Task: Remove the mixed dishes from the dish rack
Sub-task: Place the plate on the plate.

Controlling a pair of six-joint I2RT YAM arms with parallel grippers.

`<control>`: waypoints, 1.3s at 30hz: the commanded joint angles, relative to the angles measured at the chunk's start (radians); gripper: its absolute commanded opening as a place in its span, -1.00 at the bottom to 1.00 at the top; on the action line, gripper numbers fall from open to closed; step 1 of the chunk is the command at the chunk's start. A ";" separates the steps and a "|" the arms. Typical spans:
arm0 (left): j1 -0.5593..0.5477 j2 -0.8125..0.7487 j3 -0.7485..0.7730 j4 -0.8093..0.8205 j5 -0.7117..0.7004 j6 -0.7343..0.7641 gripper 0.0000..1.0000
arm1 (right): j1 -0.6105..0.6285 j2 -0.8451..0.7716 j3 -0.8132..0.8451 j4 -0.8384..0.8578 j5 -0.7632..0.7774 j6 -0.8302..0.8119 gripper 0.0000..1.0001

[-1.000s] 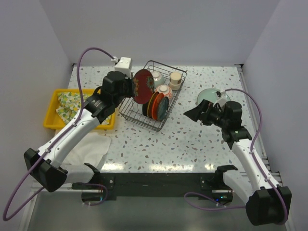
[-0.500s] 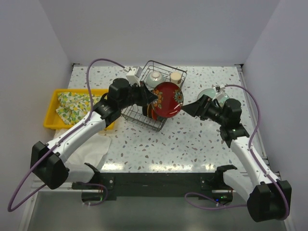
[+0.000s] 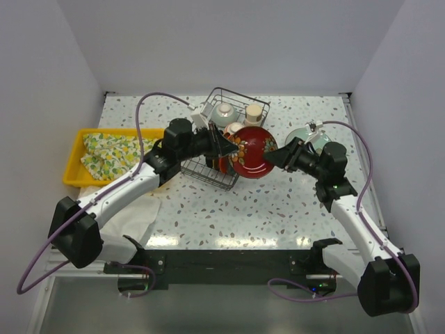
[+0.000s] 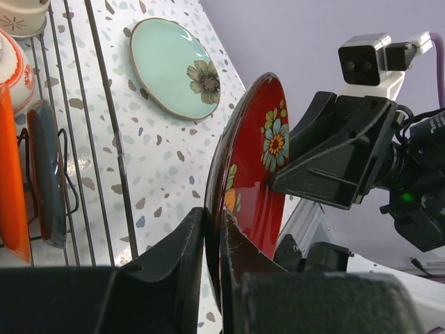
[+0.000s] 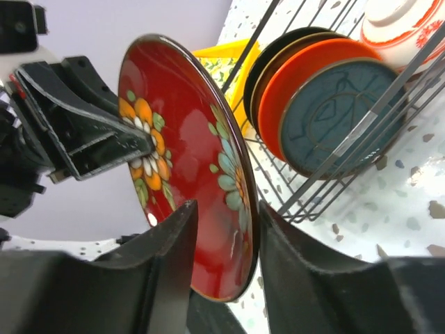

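A red flowered plate [image 3: 254, 152] is held tilted in the air just right of the dish rack [image 3: 201, 169]. My left gripper [image 3: 226, 146] is shut on its left rim; the fingers pinch the rim [image 4: 214, 236]. My right gripper [image 3: 274, 158] reaches in from the right. Its jaws straddle the plate's [image 5: 188, 153] opposite rim, with a gap still showing on the plate's face side. In the rack stand a black plate [image 5: 278, 62], an orange plate [image 5: 306, 83] and a blue-grey plate [image 5: 341, 111], plus bowls [image 3: 224, 111] and a beige cup [image 3: 254, 113].
A celadon plate [image 4: 170, 66] with a flower lies flat on the table at the right, behind my right arm. A yellow tray [image 3: 76, 174] holding a patterned cloth [image 3: 104, 149] sits at the left. A white cloth [image 3: 128, 216] lies near the left arm's base.
My left arm carried the red plate from above the rack out to its right side. My right gripper moved left to meet it and its jaws narrowed around the rim.
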 commanded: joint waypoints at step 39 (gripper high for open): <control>0.006 -0.477 -0.203 -0.315 -0.754 0.555 0.91 | -0.484 0.320 0.227 -0.103 0.167 0.070 -1.00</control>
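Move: The red plate's middle is about 6 cm left of the right hand and 1 cm forward, at nearly the same height, its rim between those half-closed fingers; from the left hand, which holds the opposite edge, the middle is some 6 cm right and 1 cm back. From the right hand the green plate lies about 20 cm forward, 22 cm right and 24 cm down. The blue-grey plate in the rack is about 11 cm forward, 10 cm left and 17 cm below it. The right hand stays almost in place while its fingers shut on the near rim of the red plate, then the left fingers open wide, let go of the far edge, and the left hand draws off some 17 cm to its left, back beside the rack, rising slightly before sinking again as its wrist swings counter-clockwise. Keeping its pinch, the right hand then carries the red plate right and forward towards the green plate, about 15 cm right and 10 cm out, sinking about 4 cm and turning some 30 degrees clockwise while its fingertips tip downward. ##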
